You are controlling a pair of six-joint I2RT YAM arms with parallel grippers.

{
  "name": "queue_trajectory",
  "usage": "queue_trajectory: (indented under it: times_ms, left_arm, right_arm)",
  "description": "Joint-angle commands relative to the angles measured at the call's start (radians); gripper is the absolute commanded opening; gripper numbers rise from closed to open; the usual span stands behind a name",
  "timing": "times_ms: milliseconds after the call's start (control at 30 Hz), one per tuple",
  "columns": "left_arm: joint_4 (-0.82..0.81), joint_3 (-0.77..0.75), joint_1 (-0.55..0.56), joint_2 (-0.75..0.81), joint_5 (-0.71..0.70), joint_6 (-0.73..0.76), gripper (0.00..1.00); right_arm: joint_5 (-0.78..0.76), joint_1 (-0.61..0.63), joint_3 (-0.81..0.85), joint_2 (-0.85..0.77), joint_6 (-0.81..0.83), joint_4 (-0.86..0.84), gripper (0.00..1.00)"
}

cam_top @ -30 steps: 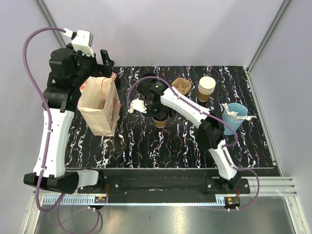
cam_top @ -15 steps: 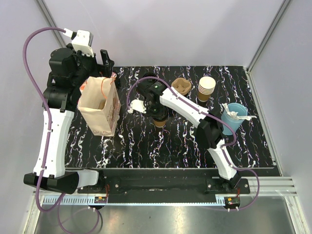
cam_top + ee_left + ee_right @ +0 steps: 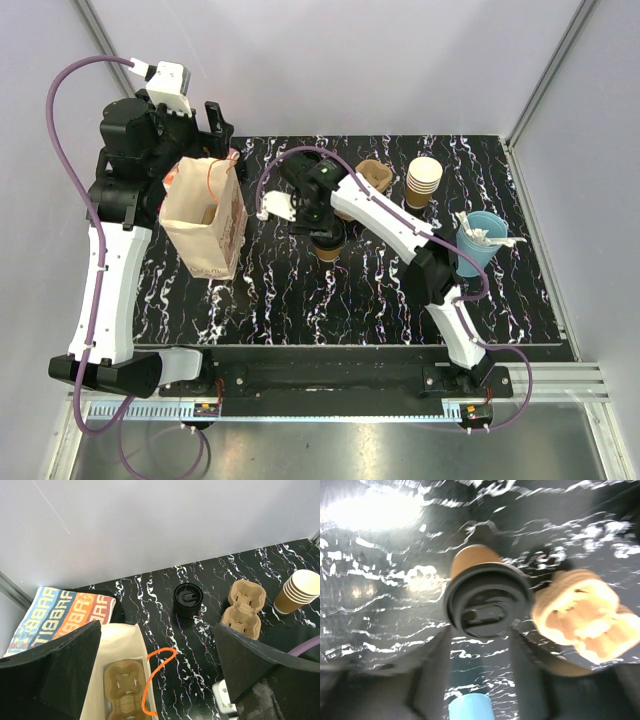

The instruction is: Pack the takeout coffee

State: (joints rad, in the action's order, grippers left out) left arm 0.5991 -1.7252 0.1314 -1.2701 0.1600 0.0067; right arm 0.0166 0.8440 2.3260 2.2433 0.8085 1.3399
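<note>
The takeout coffee (image 3: 328, 247), a brown paper cup with a black lid, stands mid-table. My right gripper (image 3: 320, 228) is down over it. In the right wrist view the lid (image 3: 487, 605) sits between my two fingers (image 3: 434, 660), which press on its sides; that view is blurred. A paper bag (image 3: 205, 215) with an orange handle stands open at the left, with a brown cup carrier (image 3: 122, 690) lying inside. My left gripper (image 3: 157, 630) is open above the bag's mouth, one finger over the bag, holding nothing.
A brown cup carrier (image 3: 372, 177) and a stack of lidless paper cups (image 3: 423, 180) stand at the back. A stack of black lids (image 3: 187, 599) is near the back edge. A light blue cup with stirrers (image 3: 480, 240) stands right. A folded colourful bag (image 3: 62, 615) lies back left.
My right wrist has shifted slightly left and toward the back over the cup. The cup stays at about the same spot. The left arm and the bag have not moved.
</note>
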Motion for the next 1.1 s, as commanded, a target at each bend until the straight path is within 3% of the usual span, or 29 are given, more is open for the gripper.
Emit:
queue_trajectory:
  times_ms: [0, 100, 267, 667, 833, 1067]
  left_arm:
    - [-0.042, -0.028, -0.006, 0.018, 0.044, -0.029, 0.99]
    - [-0.039, -0.039, -0.004, 0.015, 0.101, -0.03, 0.99]
    - [-0.032, -0.031, 0.043, 0.006, 0.253, -0.013, 0.99]
    - [0.096, -0.036, 0.384, -0.188, 0.309, 0.113, 0.99]
    - [0.096, 0.091, 0.381, -0.284, 0.453, 0.079, 0.99]
    - [-0.042, 0.21, 0.304, -0.345, 0.612, -0.063, 0.99]
  right_arm:
    - [-0.01, -0.008, 0.108, -0.083, -0.018, 0.291, 0.63]
    - [-0.01, -0.025, 0.137, -0.128, -0.054, 0.288, 0.74]
    - [0.035, -0.109, 0.112, -0.23, -0.146, 0.225, 0.81]
    - [0.201, -0.376, -0.399, -0.637, -0.347, -0.209, 0.95]
    - [0.311, -0.447, -0.553, -0.761, -0.405, -0.337, 0.96]
    - [0.44, -0.459, -0.743, -0.864, -0.436, -0.446, 0.95]
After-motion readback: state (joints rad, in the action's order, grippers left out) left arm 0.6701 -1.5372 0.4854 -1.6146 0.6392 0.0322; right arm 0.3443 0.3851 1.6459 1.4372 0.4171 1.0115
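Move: The lidded cup stands just below the right hand, about 2 cm back and 2 cm to its right, its middle some 9 cm lower. Counted from it, the cup holder lies roughly 13 cm farther out and 7 cm right. From the high left hand, the cup is about 24 cm right, 5 cm back and 38 cm down; the paper bag is underneath, around 3 cm back and 3 cm left, 31 cm lower. Rising some 13 cm and then swinging about 16 cm right, the right hand clears off the lidded cup, its half-open fingers spreading wide as the wrist turns clockwise and tilts. The left hand, wide open and empty, sweeps right from above the bag and then sinks, some 20 cm each way, towards the cup, its fingers tipping down and turning clockwise by about 45 degrees. ##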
